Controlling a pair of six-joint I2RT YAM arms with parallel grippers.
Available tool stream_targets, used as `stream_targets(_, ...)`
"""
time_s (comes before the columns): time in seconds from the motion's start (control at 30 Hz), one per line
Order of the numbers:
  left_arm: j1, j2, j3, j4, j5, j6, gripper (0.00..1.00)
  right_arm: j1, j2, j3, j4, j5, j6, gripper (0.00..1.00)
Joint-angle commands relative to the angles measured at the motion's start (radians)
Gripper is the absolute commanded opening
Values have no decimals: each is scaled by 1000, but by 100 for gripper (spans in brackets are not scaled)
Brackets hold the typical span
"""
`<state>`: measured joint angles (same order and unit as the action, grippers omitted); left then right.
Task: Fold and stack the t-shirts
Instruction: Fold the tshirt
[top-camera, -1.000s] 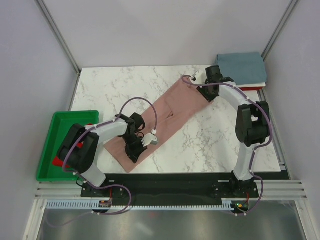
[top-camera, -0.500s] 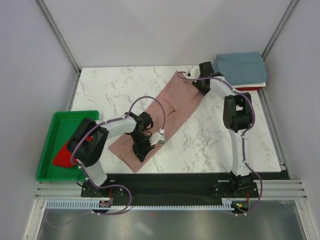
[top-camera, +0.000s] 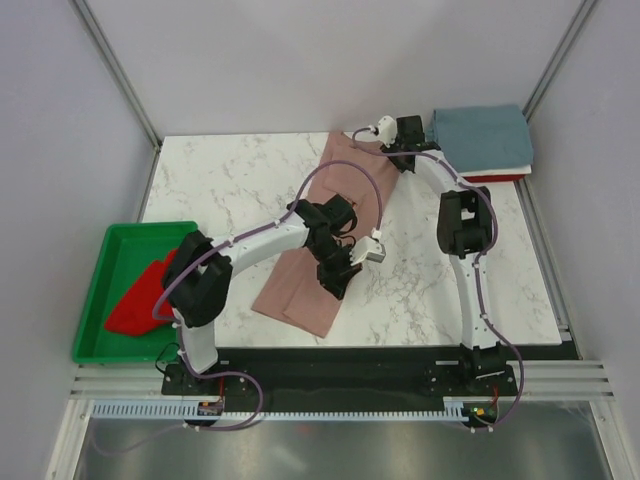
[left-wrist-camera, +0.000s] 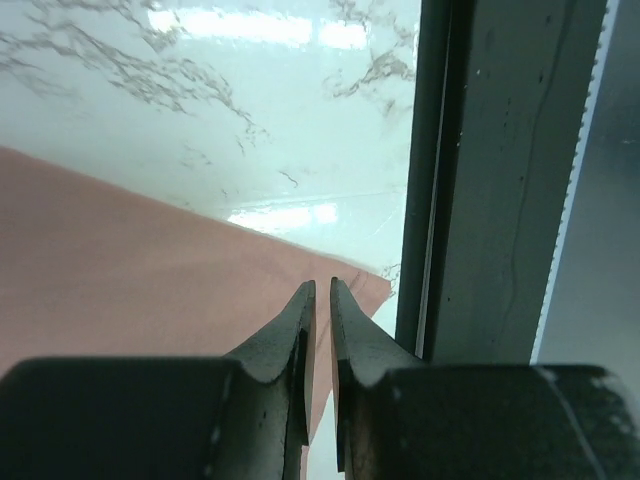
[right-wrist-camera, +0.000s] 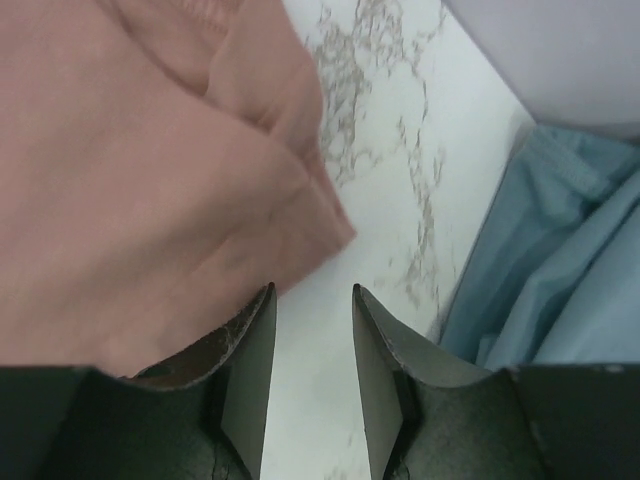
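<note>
The dusty-pink t-shirt lies folded into a long strip, running from the table's far middle toward the near edge. My left gripper sits on its near right edge. In the left wrist view the left gripper has its jaws almost together, pinching the edge of the pink cloth. My right gripper hovers at the strip's far end. There the right gripper is open over bare marble, with the pink cloth just left of it. The folded grey-blue t-shirt lies at the far right. A red t-shirt lies in the tray.
The green tray sits off the table's left side. The grey-blue shirt rests on a white and red layer. The black front rail runs close in front of the pink shirt's near corner. Purple cables loop over the cloth.
Both arms swung the pink strip: its near end moved right with the left gripper, and its far end moved left and back. The right gripper's jaws opened a little.
</note>
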<state>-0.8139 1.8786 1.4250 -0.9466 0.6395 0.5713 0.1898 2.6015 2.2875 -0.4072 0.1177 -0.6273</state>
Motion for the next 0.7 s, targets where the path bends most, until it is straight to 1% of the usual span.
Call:
stream_targets(0.0,4,-88,40,-46,13,-31,17,-10,-263,-144,97,-36,89,44)
stream_targets(0.1,7,-87,-14,-43,-24,-4,17,-7,-371,-250,68,-76,178,45)
stream_targets(0.2,7,-93,-102,12,-35,5,16,-1,-438,-354,27,-180,245,45)
stream_targets(0.27,7,-96,-172,54,-46,6,14,2,-458,-426,19,-232,270,44)
stream_targets(0.33,5,-85,-217,112,-70,2,14,8,-465,-457,18,-251,282,44)
stream_targets(0.47,5,-47,-256,166,-80,-11,13,10,-407,-438,4,-329,324,43)
stream_targets(0.57,4,-23,-268,193,-75,-21,13,10,-334,-377,4,-337,340,43)
stream_targets(0.67,-2,19,-250,195,-58,-27,12,19,-243,-315,2,-336,331,43)
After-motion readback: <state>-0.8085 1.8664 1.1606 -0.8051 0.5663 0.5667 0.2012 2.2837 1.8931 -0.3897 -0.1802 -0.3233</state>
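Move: The near end of the t-shirt is the left gripper's target: a spot about 2 cm back, 5 cm left and 6 cm below. Its near right corner is roughly 8 cm back and 3 cm left, and the table's near edge some 12 cm back. For the right gripper, the t-shirt's right edge passes about 7 cm back, 4 cm left and 3 cm below; the folded stack is some 22 cm right and 8 cm ahead. Bring the left gripper up a touch, then down about 9 cm, left and slightly back onto the t-shirt's near end, fingers nearly shut. Meanwhile lift the right gripper about 11 cm while drawing it back from the far end, then carry it left and lower it over the shirt's right edge, rolling its left side up over 20 degrees, fingers still open. ##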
